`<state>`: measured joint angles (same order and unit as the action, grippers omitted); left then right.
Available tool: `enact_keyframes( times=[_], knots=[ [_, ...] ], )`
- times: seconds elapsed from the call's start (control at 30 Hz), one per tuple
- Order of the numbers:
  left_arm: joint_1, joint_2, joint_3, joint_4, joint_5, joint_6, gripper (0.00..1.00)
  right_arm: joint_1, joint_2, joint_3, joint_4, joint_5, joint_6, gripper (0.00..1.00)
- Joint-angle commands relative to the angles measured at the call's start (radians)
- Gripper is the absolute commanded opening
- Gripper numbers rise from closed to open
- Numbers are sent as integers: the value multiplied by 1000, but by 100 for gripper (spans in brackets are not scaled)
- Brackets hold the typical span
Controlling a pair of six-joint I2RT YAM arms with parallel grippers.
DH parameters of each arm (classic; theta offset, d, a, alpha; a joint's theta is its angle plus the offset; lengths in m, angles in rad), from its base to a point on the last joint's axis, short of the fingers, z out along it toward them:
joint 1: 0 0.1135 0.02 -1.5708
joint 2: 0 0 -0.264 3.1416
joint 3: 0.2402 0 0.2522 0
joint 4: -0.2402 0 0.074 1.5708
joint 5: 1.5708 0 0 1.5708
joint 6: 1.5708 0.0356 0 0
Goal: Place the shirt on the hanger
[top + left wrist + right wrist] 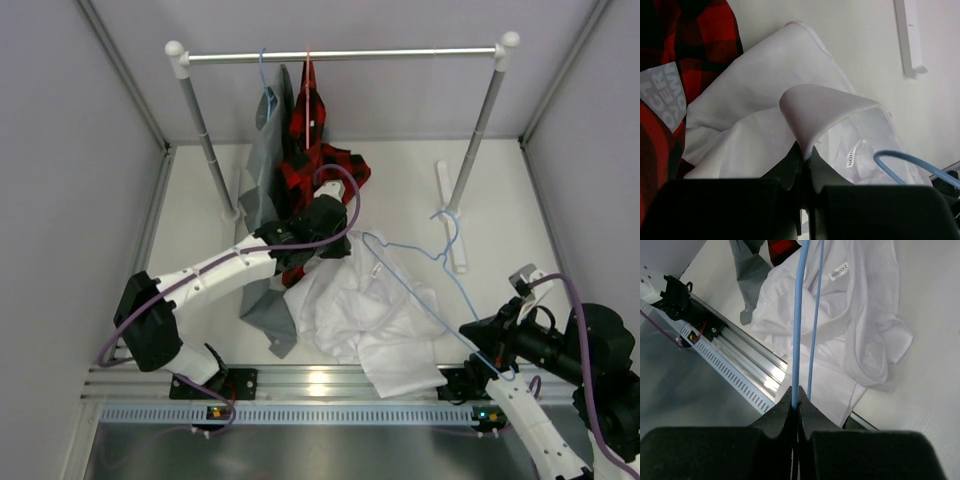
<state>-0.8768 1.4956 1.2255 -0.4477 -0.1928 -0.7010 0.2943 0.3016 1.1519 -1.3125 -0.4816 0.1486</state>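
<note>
The white shirt lies crumpled on the table in front of the rack. My left gripper is shut on its collar, lifted a little; the neck label shows inside. My right gripper is shut on one corner of the light blue wire hanger, which reaches over the shirt toward the collar, hook to the right. In the right wrist view two blue wires run up from my fingertips over the shirt. The hanger's far end shows beside the collar opening.
A clothes rail on two posts stands at the back. A red-and-black plaid shirt and a grey shirt hang from it, right behind my left gripper. A white rack foot lies at right. A metal rail runs along the near edge.
</note>
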Motion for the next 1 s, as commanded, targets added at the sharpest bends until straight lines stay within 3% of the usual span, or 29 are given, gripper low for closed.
enact_keyframes(
  times=[0.0,0.3,0.5,0.6,0.7,0.87,0.97],
  knots=[
    [15,3,45,53,29,3,0,17,-15,-14,-28,17,12,0],
    [1,-54,19,98,174,34,0,13,22,-110,137,-84,39,0],
    [-97,-107,48,107,268,152,0,12,65,-219,326,-208,85,0],
    [-168,-146,63,89,254,204,0,14,85,-268,398,-154,95,0],
    [-191,-193,84,28,248,245,0,14,90,-305,455,-165,95,0],
    [-221,-184,184,-144,334,356,0,14,53,-412,701,-299,181,0],
    [-315,-172,256,-213,305,405,0,12,-23,-432,757,-177,192,0]
  ],
)
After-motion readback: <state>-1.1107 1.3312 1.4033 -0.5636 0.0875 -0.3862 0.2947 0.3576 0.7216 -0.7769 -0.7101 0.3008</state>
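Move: The left hand pinches the shirt edge; the hanger's free tip hovers about 4 cm to its right, level fore and aft, perhaps 3 cm above. The red plaid shirt hangs some 8 cm ahead and 6 cm left. From the right hand, gripping the hanger's opposite corner, the pinched edge lies roughly 22 cm ahead, 24 cm left and 10 cm lower, with the hanger's hook about 18 cm ahead and 9 cm left. Left pulls the pinched edge some 18 cm back-and-up over the hanger tip that right feeds forward-left and down. ##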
